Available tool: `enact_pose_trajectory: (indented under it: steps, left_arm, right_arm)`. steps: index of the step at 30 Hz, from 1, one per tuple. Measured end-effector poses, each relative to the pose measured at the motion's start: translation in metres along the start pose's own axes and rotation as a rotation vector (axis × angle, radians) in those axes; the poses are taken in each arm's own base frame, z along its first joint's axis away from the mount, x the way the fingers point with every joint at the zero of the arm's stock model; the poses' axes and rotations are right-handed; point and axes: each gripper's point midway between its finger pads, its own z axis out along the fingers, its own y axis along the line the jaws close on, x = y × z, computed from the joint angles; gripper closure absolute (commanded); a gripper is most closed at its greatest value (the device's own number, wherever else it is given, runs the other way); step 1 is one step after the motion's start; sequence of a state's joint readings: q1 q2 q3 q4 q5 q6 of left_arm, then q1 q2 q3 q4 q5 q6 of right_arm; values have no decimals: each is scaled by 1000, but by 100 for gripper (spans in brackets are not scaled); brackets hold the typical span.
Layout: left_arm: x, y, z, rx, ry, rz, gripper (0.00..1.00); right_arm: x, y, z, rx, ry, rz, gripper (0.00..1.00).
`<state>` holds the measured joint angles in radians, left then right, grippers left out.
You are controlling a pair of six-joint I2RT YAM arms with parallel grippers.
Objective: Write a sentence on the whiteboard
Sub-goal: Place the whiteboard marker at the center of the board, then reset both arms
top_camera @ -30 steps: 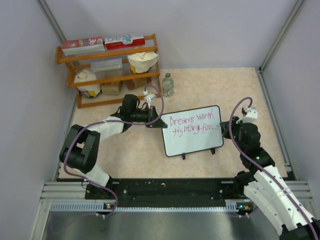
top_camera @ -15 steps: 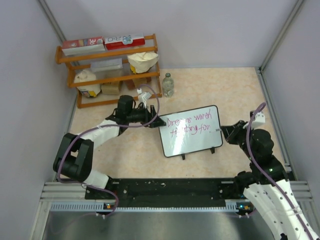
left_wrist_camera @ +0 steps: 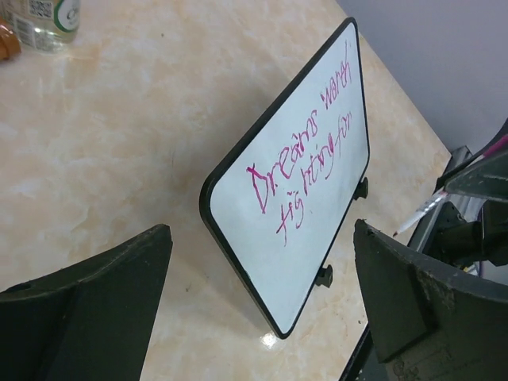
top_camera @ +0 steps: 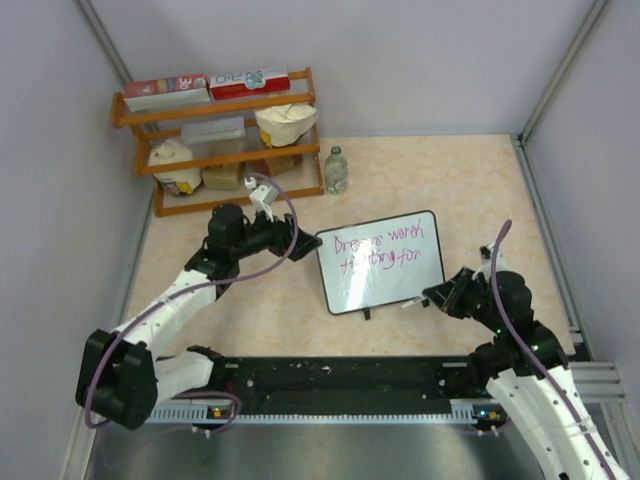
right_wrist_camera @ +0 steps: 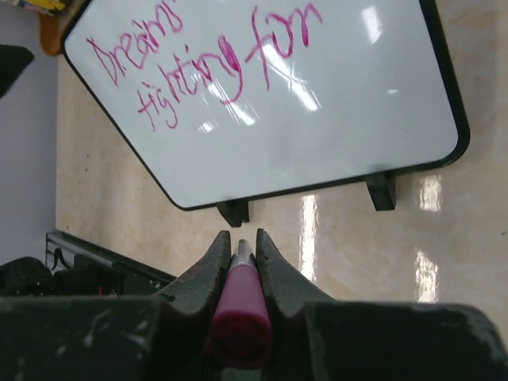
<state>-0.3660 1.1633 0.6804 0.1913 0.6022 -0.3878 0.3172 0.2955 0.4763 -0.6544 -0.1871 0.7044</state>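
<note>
The whiteboard (top_camera: pixel 385 285) (left_wrist_camera: pixel 333 214) (right_wrist_camera: pixel 357 119) stands tilted on its small black feet in the middle of the table. The sentence (top_camera: pixel 385 250) (left_wrist_camera: pixel 305 171) (right_wrist_camera: pixel 198 55) is in pink marker, in two lines. My left gripper (top_camera: pixel 303 244) (left_wrist_camera: pixel 262 232) is wide open just left of the board's left edge and touches nothing. In front of the board's lower right corner, my right gripper (top_camera: pixel 437 297) (right_wrist_camera: pixel 242 238) is shut on a pink marker (right_wrist_camera: pixel 238 305). The marker's tip points at the board's bottom edge, clear of it.
A wooden shelf (top_camera: pixel 220 140) with boxes and bags stands at the back left. A small bottle (top_camera: pixel 336 170) (left_wrist_camera: pixel 44 20) stands beside it, behind the board. Grey walls close in both sides and the back. A black rail (top_camera: pixel 330 380) runs along the near edge.
My left gripper opened, let go of the board's left edge and drew back to the left. My right gripper pulled away from the board's right side toward the near edge, marker still in it.
</note>
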Motion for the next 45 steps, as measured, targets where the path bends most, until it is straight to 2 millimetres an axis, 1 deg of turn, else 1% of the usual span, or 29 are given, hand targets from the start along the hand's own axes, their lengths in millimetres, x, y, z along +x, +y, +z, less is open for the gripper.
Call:
enact_pose_trajectory:
  steps: [3,7,9,10,13,15,16,18,19,22,27,30,31,36,40,42,45]
  left_arm:
    - [-7,-2,-8,-20,-53,31,1]
    - [-12,-2,-14,-40,-87,48,1]
    - [-14,-2,-15,-45,-98,53,1]
    - [-15,-2,-15,-46,-101,54,1]
    - [-16,-1,-15,-52,-108,57,1]
    - [-16,0,-15,-57,-110,56,1]
    - [-16,0,-15,-58,-110,56,1]
    - [-16,0,-15,-58,-110,56,1]
    - [-16,0,-15,-58,-110,56,1]
    - [-16,0,-15,-58,-111,57,1]
    - [-15,-1,-16,-54,-118,61,1]
    - [-18,-2,-17,-49,-129,68,1]
    - [-19,-3,-17,-47,-133,71,1]
    - [-20,-2,-16,-46,-137,65,1]
    - [-16,3,-12,-58,-123,54,1]
    - [-13,8,-10,-72,-117,47,1]
    - [-14,16,-11,-116,-123,42,1]
  right_arm:
    - [27,-9,5,3,91,70,98]
    - [52,-15,8,-4,173,148,91]
    - [61,-16,9,-9,207,181,82]
    - [65,-17,10,-9,222,196,73]
    - [74,-18,10,-10,257,228,57]
    - [76,-17,11,-11,270,243,49]
    - [77,-17,11,-9,273,250,42]
    - [77,-17,11,-7,274,254,36]
    - [76,-17,11,-6,272,260,31]
    - [75,-18,12,-1,266,266,24]
    - [72,-21,14,19,243,265,17]
    - [68,-22,15,25,225,260,4]
    - [65,-21,15,25,217,255,1]
    - [44,-10,17,-6,152,212,1]
    - [24,-7,23,1,90,143,1]
    - [11,-8,27,20,51,102,1]
    - [-15,-10,34,57,-30,10,1]
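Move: The right hand still holds the marker. Its resting spot, the bare table before the whiteboard, lies about 4 cm back, 3 cm left and 8 cm below. The whiteboard's middle is some 10 cm ahead and 9 cm left; its right foot is about 4 cm straight ahead, its left foot level with the hand and 11 cm left. From the left hand, that spot is roughly 16 cm back and 22 cm right. Lower the right gripper about 6 cm, easing back and a little left away from the whiteboard and tipping the fingers some 20 degrees farther down. Open them wide to let go of the marker on the table, then swing forward about 7 cm and up towards the board, levelling the wrist again. Shift the open left gripper only a centimetre or two left. ##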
